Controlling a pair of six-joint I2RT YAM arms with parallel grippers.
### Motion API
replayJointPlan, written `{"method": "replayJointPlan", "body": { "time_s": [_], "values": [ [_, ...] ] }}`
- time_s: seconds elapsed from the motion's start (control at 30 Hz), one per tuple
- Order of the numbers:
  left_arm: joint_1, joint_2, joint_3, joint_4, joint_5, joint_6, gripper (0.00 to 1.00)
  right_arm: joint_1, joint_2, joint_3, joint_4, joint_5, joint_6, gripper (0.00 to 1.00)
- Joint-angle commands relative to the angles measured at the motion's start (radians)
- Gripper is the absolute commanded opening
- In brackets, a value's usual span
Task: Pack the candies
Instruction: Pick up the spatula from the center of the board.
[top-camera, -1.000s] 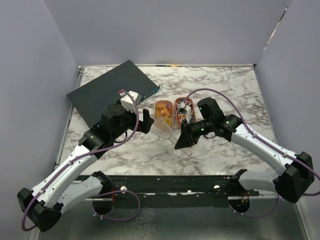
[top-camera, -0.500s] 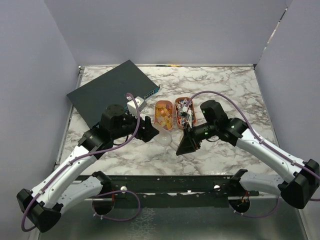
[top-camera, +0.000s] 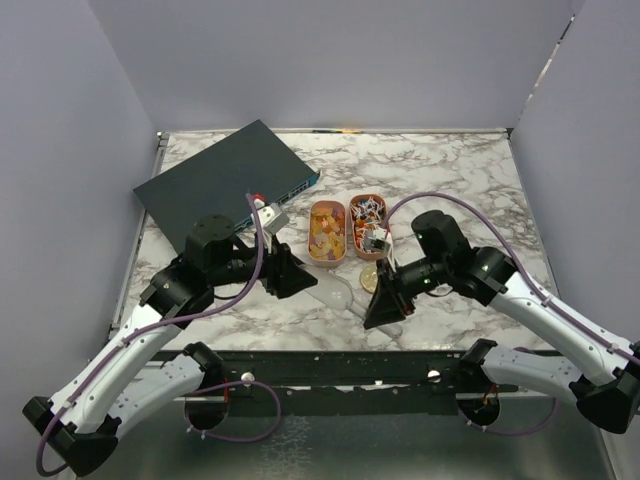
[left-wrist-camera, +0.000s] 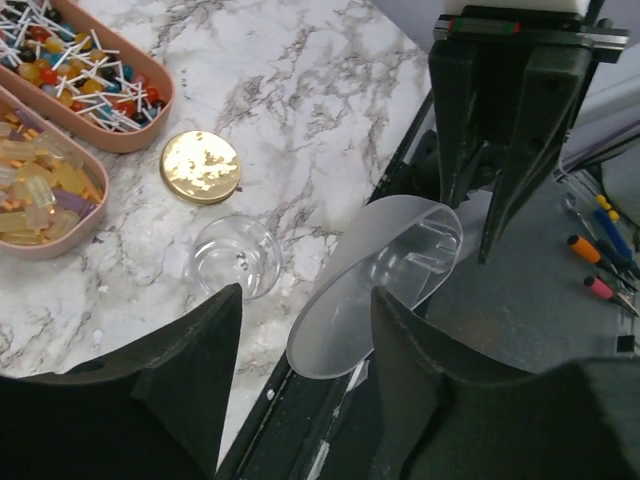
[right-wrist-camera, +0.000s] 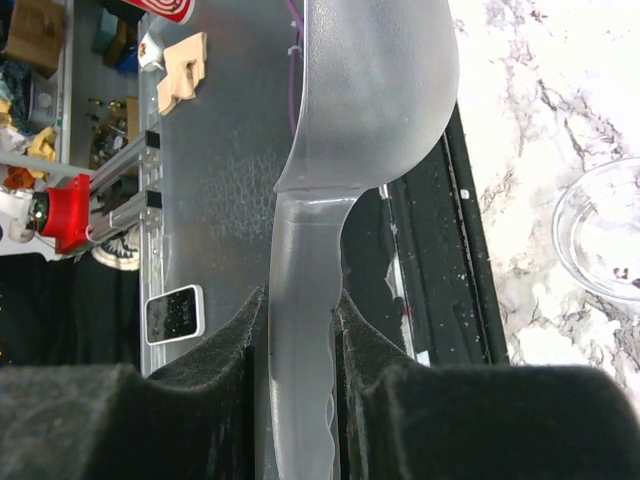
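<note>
The candies lie in two oval peach trays: orange-yellow ones (top-camera: 327, 231) in the left tray and mixed red, orange, blue and dark ones (top-camera: 368, 213) with white sticks in the right tray. Both also show in the left wrist view, the orange-yellow (left-wrist-camera: 40, 195) and the mixed (left-wrist-camera: 85, 75). My right gripper (right-wrist-camera: 300, 385) is shut on the handle of a translucent plastic scoop (right-wrist-camera: 375, 90), held over the table's near edge. My left gripper (left-wrist-camera: 305, 400) is open, with the scoop's bowl end (left-wrist-camera: 375, 275) reaching between its fingers. In the top view the left gripper (top-camera: 298, 280) and the right gripper (top-camera: 376, 314) face each other.
A round gold lid (left-wrist-camera: 200, 166) and a small clear empty jar (left-wrist-camera: 235, 257) sit on the marble in front of the trays. A dark flat box (top-camera: 225, 180) lies at the back left. The table's black front rail (top-camera: 340, 365) runs just below both grippers.
Both grippers have pulled back from the trays toward the near edge. The right one carried the scoop along, uncovering the gold lid.
</note>
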Motion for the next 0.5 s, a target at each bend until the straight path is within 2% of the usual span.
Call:
{"method": "replayJointPlan", "body": {
  "time_s": [0.0,0.47],
  "values": [
    [0.001,-0.04,0.034,-0.006,0.092,-0.024,0.51,0.017,-0.037,0.0,-0.047,-0.044,-0.011,0.01],
    [0.001,-0.045,0.024,-0.006,0.142,-0.04,0.25,0.031,-0.046,0.05,-0.058,-0.038,0.003,0.01]
  ]
}}
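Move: Reckon the blade of the clear spatula, which the right gripper holds by the handle, as about 5 cm to the left gripper's right and 3 cm back, nearly level with it, its lip already reaching in between the open fingers. From the right gripper the blade lies some 8 cm left and 6 cm ahead. From the left gripper, roughly 20 cm lower, the glass dish is about 10 cm right and 3 cm ahead, the gold lid 16 cm right and 11 cm ahead. Narrow the left gripper around the spatula blade's lip, taking the fingers from a bit over half open to about a quarter, while easing the hand back and up some 2 cm each way and barely turning it. Let the right gripper keep its pinch on the handle and bring the spatula back about 1.5 cm, slowing to a near standstill. ##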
